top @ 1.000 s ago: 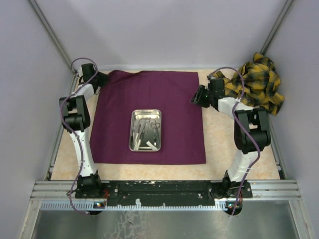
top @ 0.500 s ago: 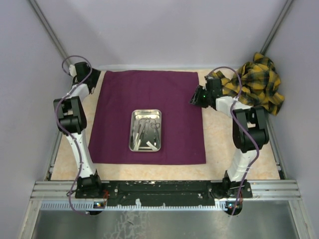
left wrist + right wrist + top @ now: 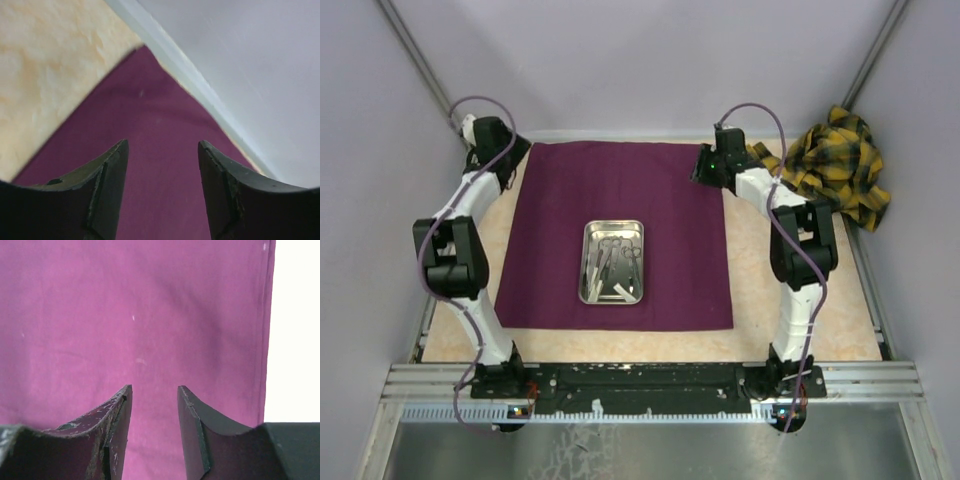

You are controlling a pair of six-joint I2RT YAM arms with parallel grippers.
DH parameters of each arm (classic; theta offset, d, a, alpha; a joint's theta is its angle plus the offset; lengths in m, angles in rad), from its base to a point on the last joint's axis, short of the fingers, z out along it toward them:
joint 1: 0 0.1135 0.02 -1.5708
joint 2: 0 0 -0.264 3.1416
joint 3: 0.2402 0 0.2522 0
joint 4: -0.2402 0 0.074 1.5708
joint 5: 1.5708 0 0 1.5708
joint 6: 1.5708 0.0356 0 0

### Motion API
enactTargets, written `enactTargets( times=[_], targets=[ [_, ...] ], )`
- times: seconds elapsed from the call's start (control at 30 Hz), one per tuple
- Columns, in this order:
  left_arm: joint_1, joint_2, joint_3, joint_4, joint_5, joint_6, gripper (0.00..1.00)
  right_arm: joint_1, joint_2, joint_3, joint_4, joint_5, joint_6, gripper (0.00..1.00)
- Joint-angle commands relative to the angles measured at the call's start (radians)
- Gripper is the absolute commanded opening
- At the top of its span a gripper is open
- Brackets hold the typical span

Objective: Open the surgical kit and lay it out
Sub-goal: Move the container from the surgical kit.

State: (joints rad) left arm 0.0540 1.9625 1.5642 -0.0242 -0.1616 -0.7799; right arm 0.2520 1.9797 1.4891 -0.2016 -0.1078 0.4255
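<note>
The surgical kit's dark purple cloth wrap [image 3: 620, 190] lies spread flat on the table. At its middle stands the small steel tray [image 3: 587, 262] holding thin scissors and forceps [image 3: 612, 254] and small white pieces [image 3: 619, 290]. My left gripper [image 3: 517, 158] hangs over the cloth's far left corner. In the left wrist view it [image 3: 162, 145] is open over purple cloth [image 3: 150, 110], nothing between its fingers. My right gripper [image 3: 703, 168] is at the far right corner, open [image 3: 155, 387] above flat cloth [image 3: 150, 315] near its right edge.
A crumpled yellow-and-black plaid cloth [image 3: 838, 160] lies at the back right corner. Grey walls enclose the table on three sides, close behind both grippers. Bare beige tabletop [image 3: 790, 330] shows to the right and left of the wrap.
My left gripper has opened wider at the far left corner and its arm has bent more. My right gripper moved from the cloth's right edge up to the far right corner.
</note>
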Motion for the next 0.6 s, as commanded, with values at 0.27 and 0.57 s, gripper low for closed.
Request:
enactTargets(
  times=[0.27,0.57],
  targets=[
    [-0.130,-0.292,-0.357,-0.132,0.020,0.088,0.65,-0.005,0.259,0.329,0.037,-0.076,-0.072,0.43],
    [-0.143,-0.325,-0.424,-0.179,-0.011,0.096,0.65,-0.005,0.361,0.383,0.032,-0.076,-0.037,0.43]
  ],
)
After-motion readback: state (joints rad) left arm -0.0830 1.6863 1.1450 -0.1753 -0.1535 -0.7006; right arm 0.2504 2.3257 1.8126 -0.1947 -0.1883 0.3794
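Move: The metal container lies about 26 cm back and 26 cm to the right of the left hand, some 17 cm below it. From the right hand it is about 18 cm back and 25 cm to the left, 9 cm lower. The purple cloth's far left corner is roughly 8 cm ahead of the left hand and 2 cm right, on the table. The cloth's far right corner is some 13 cm ahead of the right hand and 4 cm right, also on the table; the plaid cloth is about 9 cm ahead of the right hand and 33 cm right. The container draws the left hand, which comes back from the cloth's far left corner some 13 cm, also rightward and, mostly later, down, its open fingers tipping about 20 degrees further downward. Over the cloth, the right hand reaches forward about 6 cm and then sinks nearly as far, edging left, fingers still partly open; no contact can be seen. ##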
